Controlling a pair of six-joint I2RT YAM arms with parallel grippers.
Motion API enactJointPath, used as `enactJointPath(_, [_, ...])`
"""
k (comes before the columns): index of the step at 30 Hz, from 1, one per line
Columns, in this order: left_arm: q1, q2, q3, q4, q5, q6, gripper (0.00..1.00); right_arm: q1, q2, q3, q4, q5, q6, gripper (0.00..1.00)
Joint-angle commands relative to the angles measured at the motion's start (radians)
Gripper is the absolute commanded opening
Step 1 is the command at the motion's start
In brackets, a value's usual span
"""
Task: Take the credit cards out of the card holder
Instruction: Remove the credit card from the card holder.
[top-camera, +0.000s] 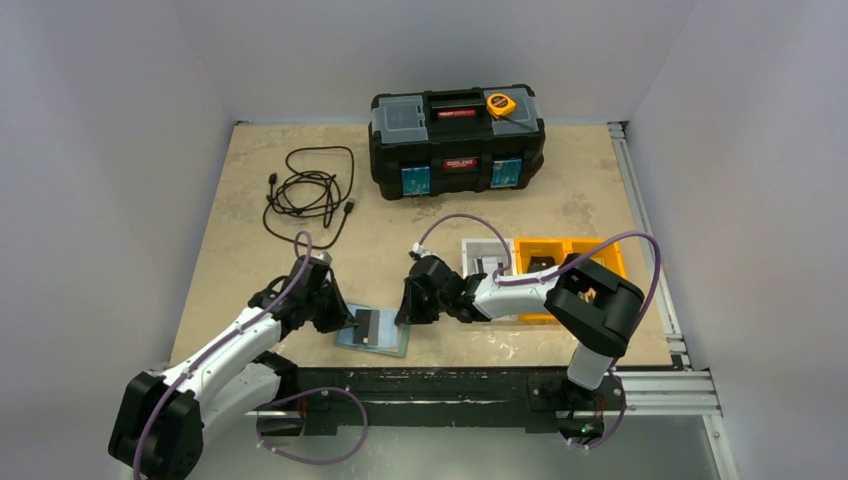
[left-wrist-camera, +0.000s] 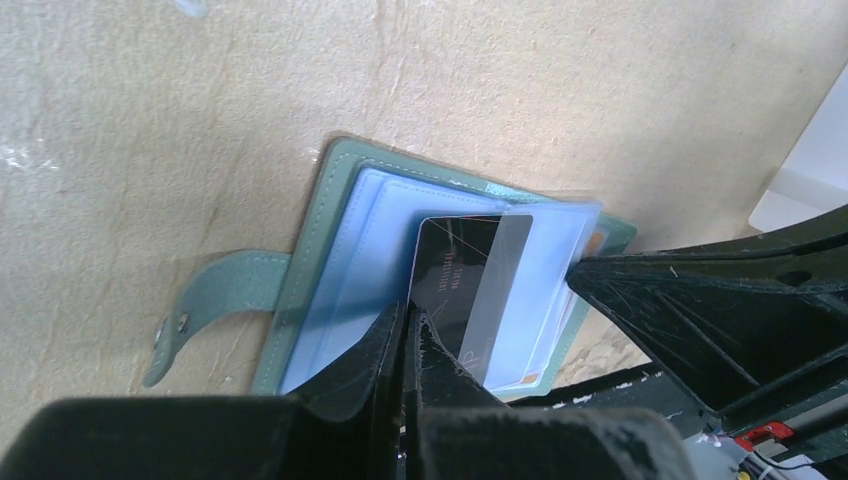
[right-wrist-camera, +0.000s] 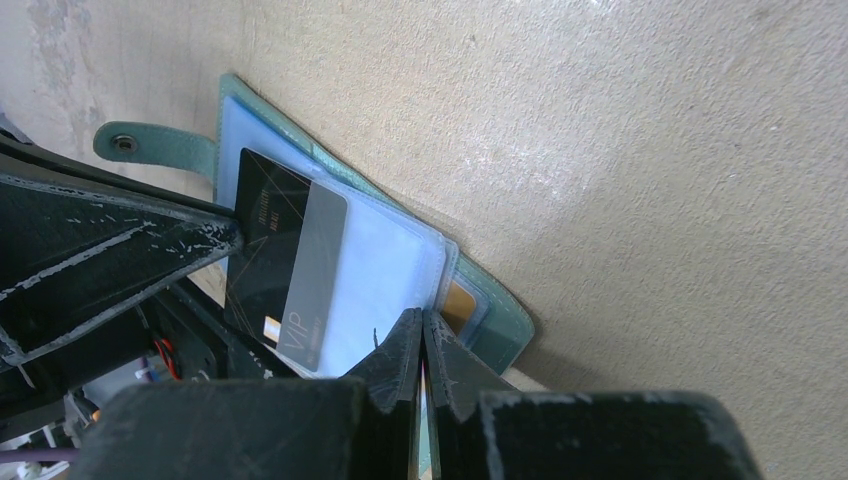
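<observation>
The card holder (top-camera: 388, 345) lies open near the table's front edge, a teal bifold (left-wrist-camera: 315, 230) with pale blue pockets and a side tab (left-wrist-camera: 215, 290). A black credit card (left-wrist-camera: 455, 270) sticks halfway out of a clear pocket. My left gripper (left-wrist-camera: 408, 312) is shut on that card's outer edge (right-wrist-camera: 270, 240). A tan-orange card (right-wrist-camera: 460, 298) sits in a pocket on the holder's other side. My right gripper (right-wrist-camera: 421, 318) is shut, its tips on the pale blue pocket leaf at the holder's edge; I cannot tell whether it pinches the leaf.
A black toolbox (top-camera: 457, 140) with a yellow tape measure (top-camera: 501, 104) on its lid stands at the back. A coiled black cable (top-camera: 310, 190) lies at back left. A white bin (top-camera: 485, 260) and an orange bin (top-camera: 560, 255) sit right of the holder.
</observation>
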Motion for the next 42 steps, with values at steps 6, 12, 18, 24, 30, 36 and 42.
enactJointPath(6, [0.016, -0.084, 0.079, -0.142, -0.105, 0.033, 0.00, -0.017, 0.095, -0.072, -0.251, 0.167, -0.062, 0.00])
enactJointPath(12, [0.016, -0.156, 0.169, -0.241, -0.139, 0.030, 0.00, -0.017, 0.040, -0.016, -0.286, 0.170, -0.086, 0.00])
enactJointPath(18, [0.017, -0.191, 0.265, -0.315, -0.149, 0.048, 0.00, -0.017, -0.065, 0.095, -0.354, 0.178, -0.125, 0.14])
enactJointPath(24, [0.018, -0.228, 0.342, -0.305, -0.076, 0.048, 0.00, -0.019, -0.191, 0.162, -0.364, 0.176, -0.150, 0.56])
enactJointPath(30, [0.023, -0.236, 0.370, -0.238, 0.044, 0.013, 0.00, -0.049, -0.304, 0.104, -0.187, 0.031, -0.115, 0.81])
enactJointPath(36, [0.045, -0.259, 0.347, -0.104, 0.174, -0.076, 0.00, -0.089, -0.422, -0.017, 0.060, -0.106, -0.031, 0.85])
enactJointPath(42, [0.086, -0.278, 0.258, 0.137, 0.340, -0.214, 0.00, -0.137, -0.470, -0.095, 0.241, -0.228, 0.051, 0.82])
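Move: The left fingers already pinch the card's left edge, the card partly out of its pocket; its middle lies about 3 cm to their right and 1 cm back. The card holder's middle is about 4 cm right and 2 cm back, and its strap 6 cm left and 1 cm ahead, all at roughly fingertip height. From the shut right fingers, on the pocket's right side, the card is about 8 cm left and 1 cm back; the white tray is some 20 cm right and 10 cm ahead. Keeping its pinch on the card's left edge, the left hand draws it about 2 cm left, then lifts it some 18 cm, swinging back to the right and slightly forward as its fingers tilt about 30 degrees up towards the right. The right hand stays on the holder at first, then slips right while opening wide and comes off the pocket, rising some 16 cm and turning its open fingers towards the card's free edge. ##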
